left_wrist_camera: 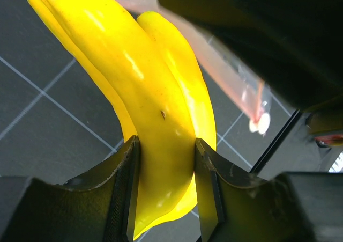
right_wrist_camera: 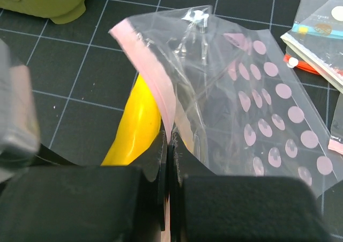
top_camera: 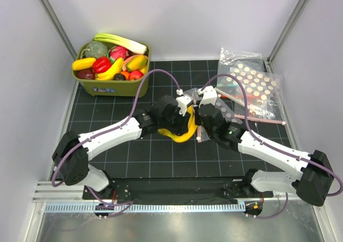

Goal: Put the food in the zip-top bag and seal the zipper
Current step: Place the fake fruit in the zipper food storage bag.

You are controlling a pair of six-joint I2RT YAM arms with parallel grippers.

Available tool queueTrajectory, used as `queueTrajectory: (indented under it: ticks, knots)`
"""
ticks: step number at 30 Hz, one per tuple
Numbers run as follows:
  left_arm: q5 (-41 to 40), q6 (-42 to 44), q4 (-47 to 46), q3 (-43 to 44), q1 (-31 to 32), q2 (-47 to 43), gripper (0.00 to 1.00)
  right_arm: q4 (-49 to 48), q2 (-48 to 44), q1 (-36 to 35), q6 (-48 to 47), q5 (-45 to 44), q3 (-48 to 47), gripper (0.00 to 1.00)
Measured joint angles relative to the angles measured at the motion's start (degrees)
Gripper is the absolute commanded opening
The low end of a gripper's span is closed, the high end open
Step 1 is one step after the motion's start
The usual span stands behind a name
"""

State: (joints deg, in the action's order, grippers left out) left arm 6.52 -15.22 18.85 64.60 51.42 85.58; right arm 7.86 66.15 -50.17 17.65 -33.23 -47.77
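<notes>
My left gripper [top_camera: 179, 123] is shut on the yellow banana bunch [top_camera: 185, 131], which fills the left wrist view [left_wrist_camera: 161, 102] between both fingers above the mat. My right gripper [top_camera: 201, 117] is shut on the pinkish-red zipper [right_wrist_camera: 153, 73] of the clear zip-top bag [right_wrist_camera: 201, 75] and holds its mouth edge up. The banana [right_wrist_camera: 136, 126] sits just left of that strip, and I cannot tell if any of it is inside. The zipper [left_wrist_camera: 225, 75] runs past the banana's far side. A round red fruit [top_camera: 136, 75] and an orange-yellow fruit [top_camera: 137, 63] lie in the basket.
A green basket [top_camera: 115, 89] with several toy vegetables and fruits stands at the back left. Larger clear bags with rows of coloured dots [top_camera: 254, 85] lie at the back right and also show in the right wrist view [right_wrist_camera: 316, 35]. White walls close in both sides.
</notes>
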Motion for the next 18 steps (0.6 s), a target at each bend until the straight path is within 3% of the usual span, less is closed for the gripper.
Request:
queueTrajectory:
  ticks: [6, 11, 18]
  knots:
    - [2.2, -1.1, -1.6, -5.2, -2.6, 0.0, 0.00, -1.0, 1.5, 0.0, 0.1, -0.1, 0.0, 0.01]
    - [3.0, -2.3, -3.0, -11.2, -5.7, -1.8, 0.00, -1.5, 8.1, 0.0, 0.7, -1.3, -0.3, 0.01]
    - [-2.1, -5.1, -3.5, -17.7, -6.2, -19.2, 0.00, -2.1, 13.7, -0.1, 1.2, -3.4, -0.4, 0.01]
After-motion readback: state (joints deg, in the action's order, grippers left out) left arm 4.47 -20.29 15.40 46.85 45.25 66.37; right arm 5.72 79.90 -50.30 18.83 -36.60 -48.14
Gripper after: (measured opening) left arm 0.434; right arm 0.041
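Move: My left hand already grips the banana bunch; the mouth of the bag I am filling is about 5 cm ahead and 4 cm to its right, slightly higher. From that hand the produce tub stands some 25 cm ahead and 28 cm left, a little lower. My right hand, shut on the bag's pink lip, has the bananas roughly 6 cm back and 6 cm to its left, 4 cm lower, and the spare bags about 12 cm ahead and 22 cm right, far below. I draw my left hand about 8 cm to the left, away from the bag, dipping some 5 cm and swinging back up to its starting height, with a slight counter-clockwise turn and the bananas still pinched. My right hand keeps its pinch on the lip and takes the bag down about 7 cm, edging forward as its left side and fingertips tip downward. ##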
